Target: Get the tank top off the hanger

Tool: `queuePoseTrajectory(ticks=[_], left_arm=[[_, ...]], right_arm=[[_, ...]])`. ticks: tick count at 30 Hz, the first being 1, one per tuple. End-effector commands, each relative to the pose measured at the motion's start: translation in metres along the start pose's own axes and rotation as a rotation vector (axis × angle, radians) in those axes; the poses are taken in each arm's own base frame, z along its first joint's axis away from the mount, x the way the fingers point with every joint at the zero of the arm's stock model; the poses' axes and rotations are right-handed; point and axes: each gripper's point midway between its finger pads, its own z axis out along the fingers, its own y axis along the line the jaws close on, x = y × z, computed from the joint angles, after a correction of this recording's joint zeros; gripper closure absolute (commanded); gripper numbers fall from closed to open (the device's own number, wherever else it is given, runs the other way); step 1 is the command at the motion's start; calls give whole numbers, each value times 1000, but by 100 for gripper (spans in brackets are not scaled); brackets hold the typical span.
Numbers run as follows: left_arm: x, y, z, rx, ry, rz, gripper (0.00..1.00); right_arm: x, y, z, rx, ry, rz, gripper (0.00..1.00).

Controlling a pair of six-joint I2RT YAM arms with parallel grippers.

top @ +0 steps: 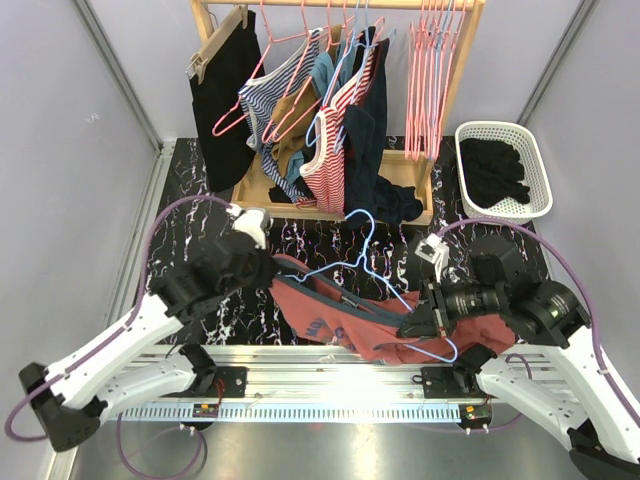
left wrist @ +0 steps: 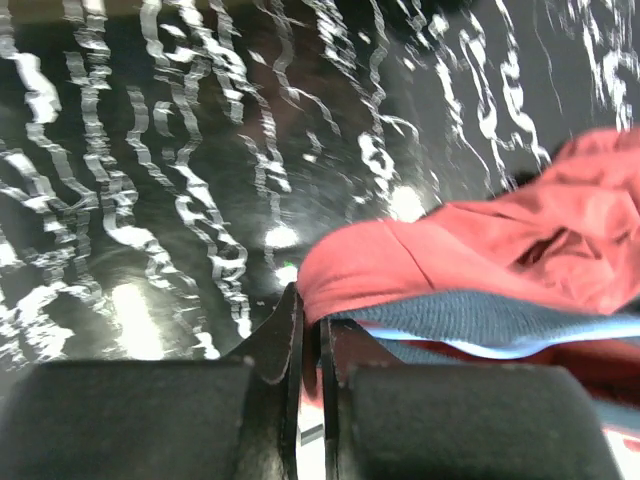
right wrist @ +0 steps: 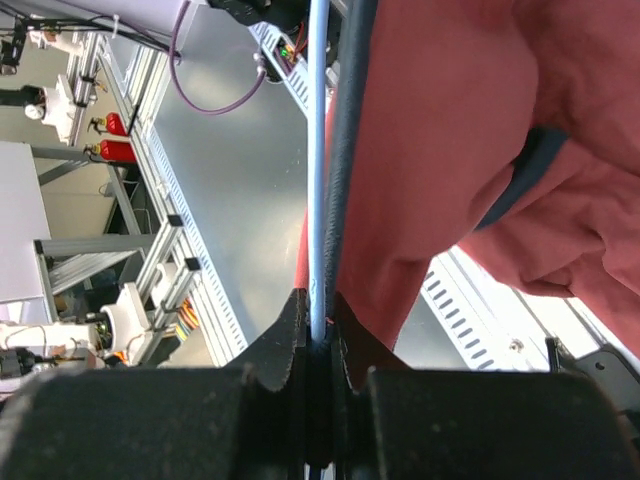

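Observation:
The red tank top (top: pixel 330 315) with blue trim is held up above the black marbled table between my grippers, still threaded on a light blue wire hanger (top: pixel 365 262). My left gripper (top: pixel 272 272) is at the garment's left end, shut on the red fabric's edge (left wrist: pixel 480 250); in the left wrist view the cloth is pinched between the fingers (left wrist: pixel 310 325). My right gripper (top: pixel 408 325) is at the garment's right end. It is shut on the hanger wire (right wrist: pixel 318 150) together with the dark trim, and the red cloth (right wrist: pixel 440 150) hangs beside the fingers (right wrist: pixel 320 315).
A wooden clothes rack (top: pixel 420 190) stands at the back with striped and dark garments (top: pixel 330 110) and several pink hangers (top: pixel 430 80). A white basket (top: pixel 540 165) of black clothes sits at the back right. An aluminium rail (top: pixel 320 370) runs along the near edge.

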Motion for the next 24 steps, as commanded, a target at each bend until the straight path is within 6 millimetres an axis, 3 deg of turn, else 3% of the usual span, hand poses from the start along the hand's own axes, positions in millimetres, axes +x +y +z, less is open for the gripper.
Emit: queuePoseTrajectory(ticks=[1, 6, 9, 10, 12, 14, 15, 18, 20, 22, 23, 24], left_arm=[[-8, 32, -16, -70, -51, 9, 100], [6, 41, -15, -72, 7, 29, 100], [27, 14, -9, 105, 77, 44, 100], [39, -8, -14, 247, 130, 48, 99], [60, -29, -20, 396, 207, 36, 95], [67, -36, -28, 459, 219, 28, 91], [72, -34, -30, 458, 228, 24, 81], [57, -30, -48, 434, 149, 22, 76], [41, -22, -61, 384, 69, 15, 58], [30, -19, -69, 374, 10, 19, 64], [25, -18, -74, 373, -24, 17, 52], [19, -15, -77, 349, -52, 13, 47]], right_arm=[[15, 27, -17, -114, 18, -70, 100], [10, 44, -33, -142, -72, -167, 100], [-1, 50, -41, -139, -181, -220, 100], [-9, 47, -41, -121, -225, -235, 100], [-12, 47, -42, -119, -268, -231, 100], [-14, 48, -40, -140, -291, -241, 100], [-15, 48, -38, -150, -295, -231, 100], [-12, 54, -37, -197, -285, -238, 100], [-11, 57, -38, -215, -285, -231, 100], [-7, 63, -39, -257, -264, -237, 100], [-7, 64, -38, -258, -262, -227, 100], [-6, 64, -38, -262, -257, -209, 100]])
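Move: My left hand already pinches the red tank top's left shoulder. The hanger's left end lies about 4 cm to its right, 2 cm back and roughly level; the hanger's hook is some 18 cm right and 11 cm ahead, slightly higher. The tank top's body hangs about 20 cm right, 12 cm back and 8 cm lower. From my right hand, that left end is around 26 cm left, 10 cm ahead and a little below. I tug the pinched shoulder a couple of centimetres left and up, then swing my left hand back about 8 cm in all, dipping then lifting again, turning it some 20 degrees clockwise and opening the fingers halfway so the cloth comes loose. My right hand keeps its grip on the hanger and grey neckline, rising and drawing back about 3 cm as its fingers tip upward. ##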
